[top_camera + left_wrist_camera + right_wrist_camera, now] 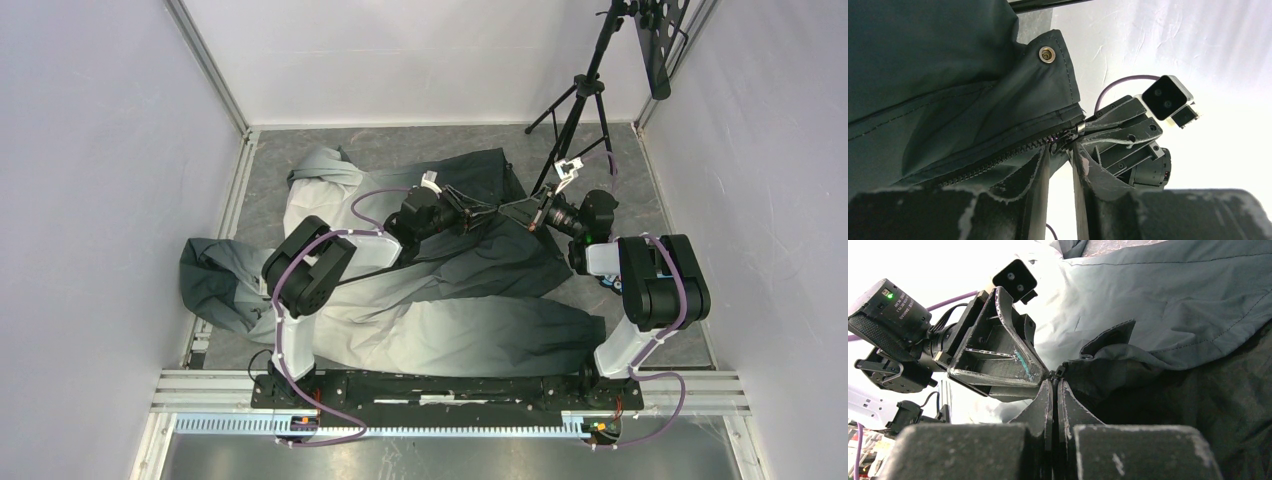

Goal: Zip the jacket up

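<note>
The jacket (440,320) lies spread on the grey mat, light grey shading to dark at its far end. Both grippers meet there. In the left wrist view the jacket (948,75) shows an open zipper (998,159) ending at a slider (1068,136). My left gripper (1062,147) is open with light showing between its fingers, and the slider sits at its tips. My right gripper (1054,382) is shut on the jacket's dark zipper edge (1083,370); a bit of zipper sticks out above its tips. From above, the left gripper (480,212) and right gripper (522,212) nearly touch.
A black tripod (585,90) stands at the back right, close behind the right gripper. White walls enclose the mat (620,160) on three sides. Aluminium rails (450,385) run along the near edge. A metal snap (1047,54) sits on the jacket's corner flap.
</note>
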`<state>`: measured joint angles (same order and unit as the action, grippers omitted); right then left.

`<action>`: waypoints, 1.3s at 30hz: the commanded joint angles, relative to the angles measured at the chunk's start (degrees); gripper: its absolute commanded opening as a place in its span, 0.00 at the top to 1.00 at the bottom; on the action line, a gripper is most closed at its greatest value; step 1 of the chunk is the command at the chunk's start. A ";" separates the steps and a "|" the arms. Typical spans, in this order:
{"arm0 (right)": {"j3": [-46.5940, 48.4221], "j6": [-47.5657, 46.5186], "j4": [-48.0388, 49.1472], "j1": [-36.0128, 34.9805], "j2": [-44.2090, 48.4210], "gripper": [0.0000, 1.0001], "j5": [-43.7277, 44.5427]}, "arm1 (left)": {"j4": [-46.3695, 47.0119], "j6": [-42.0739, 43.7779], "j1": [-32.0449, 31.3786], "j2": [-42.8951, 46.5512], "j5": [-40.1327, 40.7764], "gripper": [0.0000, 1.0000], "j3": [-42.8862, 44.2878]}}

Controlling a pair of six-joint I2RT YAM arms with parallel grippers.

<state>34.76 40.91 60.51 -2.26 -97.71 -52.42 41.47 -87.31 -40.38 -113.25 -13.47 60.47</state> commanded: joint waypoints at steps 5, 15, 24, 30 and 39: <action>-0.27 0.29 3.56 -0.30 1.33 1.00 0.04 | -1.10 1.15 -0.31 0.34 2.11 0.75 2.21; -0.23 0.10 3.41 -0.66 1.47 1.00 -0.05 | -2.07 2.76 -0.31 1.51 2.78 0.81 1.85; -0.13 0.04 3.39 -0.80 1.51 1.00 -0.13 | -2.44 2.89 -0.31 1.60 3.45 0.77 2.44; -0.12 0.05 3.21 -0.88 1.66 1.00 -0.22 | -2.92 3.94 -0.31 1.96 3.62 0.82 2.65; -0.04 -0.03 3.12 -1.07 1.73 1.00 0.12 | -4.00 5.66 -0.31 2.53 3.63 0.98 2.64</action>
<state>34.74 40.86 60.53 -2.61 -97.71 -51.86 38.72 -86.06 -40.38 -113.19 -11.70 61.49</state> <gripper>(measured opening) 0.023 0.078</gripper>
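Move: The zip pull is just off my left fingertips, about 1 cm ahead and 1 cm right, roughly 1 cm lower. My right hand's pinched zipper end lies about 1 cm ahead and 2 cm right of my left hand, near its height, and the snap flap some 5 cm ahead, 3 cm right and slightly lower. From my right hand the pull sits about 1 cm ahead and 1 cm left. I shut my left fingers from about a third open to nearly closed at the zip pull, easing that hand down only about half a centimetre and a touch forward, with hardly any turn of the wrist. My right hand stays put and keeps its pinch on the zipper end, steadying it beside the pull. ##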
